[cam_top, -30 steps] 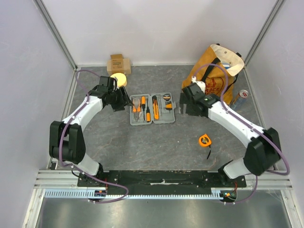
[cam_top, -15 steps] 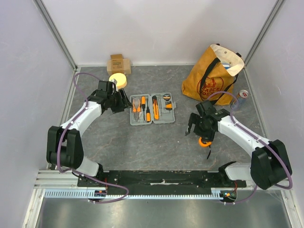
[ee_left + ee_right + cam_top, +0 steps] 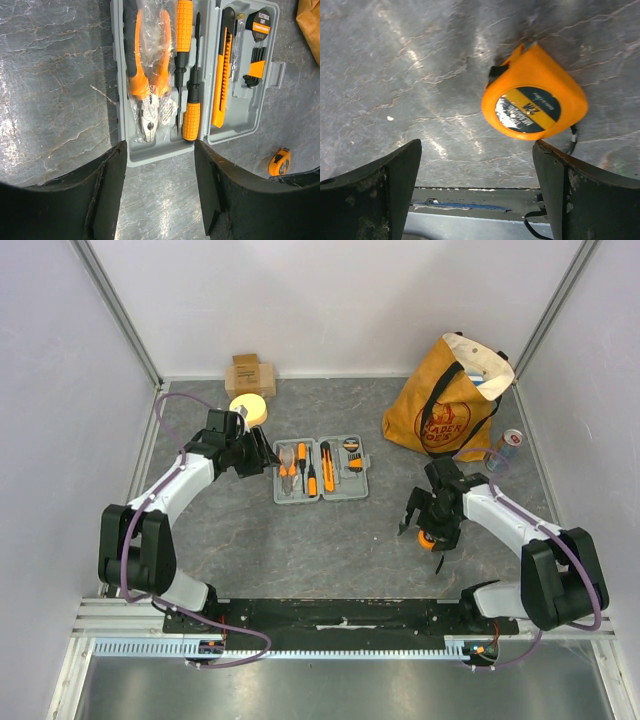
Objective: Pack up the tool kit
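The tool kit is a flat grey case (image 3: pixel 345 490) lying open mid-table, with orange-and-black tools in its slots. In the left wrist view its near rim (image 3: pixel 150 152) lies just ahead of my left gripper (image 3: pixel 160 190), which is open and empty over bare table. Pliers (image 3: pixel 147 85), screwdrivers (image 3: pixel 191 110), a utility knife (image 3: pixel 220 85) and hex keys (image 3: pixel 255 70) sit inside. An orange tape measure (image 3: pixel 535 97) lies loose on the table to the right of the case. My right gripper (image 3: pixel 477 190) hovers wide open over it, and the tape sits ahead of the right finger.
An orange-brown tote bag (image 3: pixel 445 405) stands at the back right with a can (image 3: pixel 508 445) beside it. A cardboard box (image 3: pixel 250 375) and a yellow round object (image 3: pixel 248 407) sit at the back left. The table's near edge (image 3: pixel 470 192) shows below the right fingers.
My right arm has swung from beside the case near the bag forward to over the tape measure, staying open. The left arm has hardly moved.
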### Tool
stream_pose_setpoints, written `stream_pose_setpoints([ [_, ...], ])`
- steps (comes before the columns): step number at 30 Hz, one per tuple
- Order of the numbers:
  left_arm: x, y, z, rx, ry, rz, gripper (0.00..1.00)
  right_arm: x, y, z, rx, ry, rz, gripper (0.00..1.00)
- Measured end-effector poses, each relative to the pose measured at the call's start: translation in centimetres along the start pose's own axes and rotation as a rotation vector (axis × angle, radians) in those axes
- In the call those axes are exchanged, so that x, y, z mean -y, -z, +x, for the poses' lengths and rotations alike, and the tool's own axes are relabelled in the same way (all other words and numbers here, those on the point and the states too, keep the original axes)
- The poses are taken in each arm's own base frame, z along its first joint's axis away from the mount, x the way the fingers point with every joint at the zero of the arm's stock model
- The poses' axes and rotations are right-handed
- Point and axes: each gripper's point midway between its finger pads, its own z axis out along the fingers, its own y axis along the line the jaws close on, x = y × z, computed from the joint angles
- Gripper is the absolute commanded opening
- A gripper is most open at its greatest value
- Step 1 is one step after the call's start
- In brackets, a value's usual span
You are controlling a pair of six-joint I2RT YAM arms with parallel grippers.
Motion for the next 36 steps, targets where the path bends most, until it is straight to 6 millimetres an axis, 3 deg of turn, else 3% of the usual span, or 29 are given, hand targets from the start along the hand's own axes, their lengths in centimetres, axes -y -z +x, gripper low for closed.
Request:
stream_pose_setpoints([
  [16,-0.8,-1.5,0.5,-0.040,0.013,-0.024,0.60,5.2,-1.3,-3.2,0.088,-0.018,0.232,0.98],
  [22,-0.7,-1.4,0.3,-0.037,0.012,-0.023,0.60,4.3,-1.7,-4.9,0.102,0.024,0.232,0.98],
  [30,-0.7,-1.4,0.3,-0.040,0.013,-0.024,0.59,2.3,1.1,-8.2,0.238,0.045,0.184,0.98],
  [36,-0.7,-1.6,0.3,-0.045,0.015,-0.028,0.59,2.0,1.0,-7.8,0.228,0.046,0.161,0.98],
])
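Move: The tape measure lies just by the open right hand, about 3 cm to its right, 1 cm ahead and roughly 3 cm below. The open kit case's near tray is some 17 cm ahead and 17 cm left of that hand; the soda can is about 20 cm ahead and 20 cm right. From the left hand, the tape measure is around 37 cm right, 14 cm back and 9 cm lower. With no touch visible at start or end, the right hand shifts about 5.5 cm right over the tape measure while sinking some 2.5 cm, its left side rolling down about 15 degrees. It then heads forward about 5 cm and climbs nearly 4 cm, leaving the tape measure behind it, fingers still wide open. The idle left hand dips about 1.5 cm beside the kit case. ##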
